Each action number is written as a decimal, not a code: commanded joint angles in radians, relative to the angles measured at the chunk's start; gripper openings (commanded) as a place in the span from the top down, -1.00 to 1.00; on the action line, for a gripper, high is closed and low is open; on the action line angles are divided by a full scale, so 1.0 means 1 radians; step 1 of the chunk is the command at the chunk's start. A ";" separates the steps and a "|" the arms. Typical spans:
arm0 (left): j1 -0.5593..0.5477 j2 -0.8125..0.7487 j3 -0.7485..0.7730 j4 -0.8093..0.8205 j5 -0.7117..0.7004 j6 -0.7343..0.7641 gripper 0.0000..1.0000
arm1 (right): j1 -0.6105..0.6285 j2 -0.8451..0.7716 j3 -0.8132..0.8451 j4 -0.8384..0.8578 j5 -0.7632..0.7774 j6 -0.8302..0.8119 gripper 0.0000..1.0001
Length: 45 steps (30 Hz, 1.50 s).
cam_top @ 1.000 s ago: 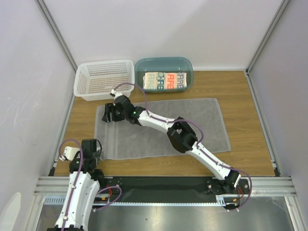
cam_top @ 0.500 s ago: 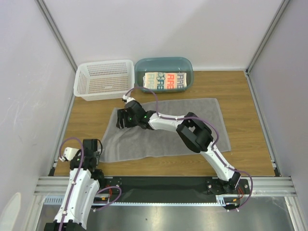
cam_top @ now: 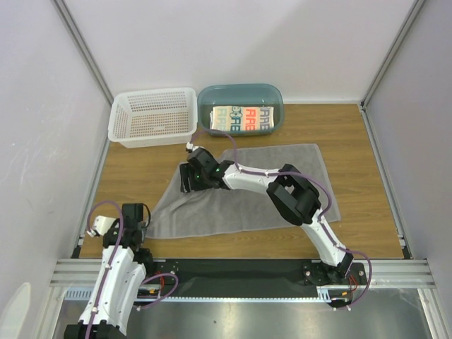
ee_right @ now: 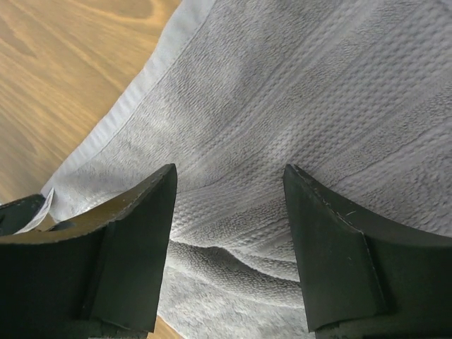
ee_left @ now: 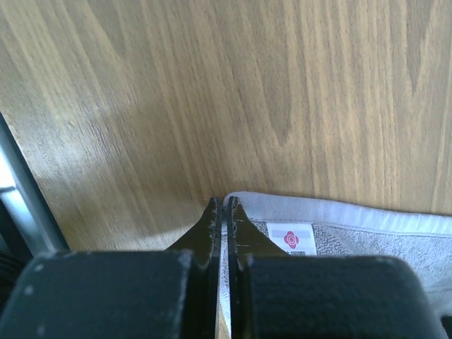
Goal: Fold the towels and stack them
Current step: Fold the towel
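A large grey towel [cam_top: 282,191] lies spread on the wooden table, its left part drawn inward so the left edge runs diagonally. My right gripper [cam_top: 187,180] stands over that drawn-in far-left part. Its jaws are open, and a ridge of the grey towel [ee_right: 282,106] lies between the right gripper's [ee_right: 229,173] fingers. My left gripper [cam_top: 141,227] sits at the near-left corner, and in its wrist view it [ee_left: 221,205] is shut on the hem of the grey towel [ee_left: 353,233] beside a small label. A folded white towel with printed letters [cam_top: 244,119] lies in the teal tub [cam_top: 240,92].
A white lattice basket [cam_top: 152,116] stands at the back left beside the tub. Bare wood [cam_top: 131,176] shows left of the towel. Side walls close the table in, and a metal rail [cam_top: 240,268] runs along the near edge.
My right gripper has moved right and slightly nearer, and the grey towel's far-left corner came inward with it. The left arm has not moved.
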 commanded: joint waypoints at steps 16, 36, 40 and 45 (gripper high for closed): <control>-0.006 0.023 0.007 0.083 -0.017 0.102 0.99 | -0.038 0.326 0.681 -0.179 0.086 -0.272 -0.40; -0.009 0.020 0.003 0.109 -0.006 0.141 0.99 | -0.027 0.429 0.790 -0.082 0.239 -0.356 -0.44; -0.009 0.020 0.003 0.114 -0.006 0.147 1.00 | -0.044 0.452 0.793 -0.042 0.213 -0.288 -0.43; -0.009 0.024 0.004 0.115 -0.008 0.148 0.99 | -0.036 0.495 0.830 -0.039 0.213 -0.282 -0.40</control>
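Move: Ahead of the right hand by about 11 cm, some 5 cm to its left and 3 cm lower, lies the grey towel's far left corner. The towel's near left corner, already held by the left hand, is about 22 cm back and 18 cm left of the right hand. The white basket's middle stands about 31 cm ahead and 15 cm left of the right hand. From the left hand the far corner lies some 29 cm ahead and 14 cm to the right. Lifting off the rucked towel, the right hand arcs forward and a little left towards its far left corner, rising about 9 cm and sinking back to its starting height, then slides its reach out about 4 cm more, slightly higher. The wrist tips up some 25 degrees; the fingers stay open. The left hand keeps pinching the near corner, easing about 1 cm forward. ##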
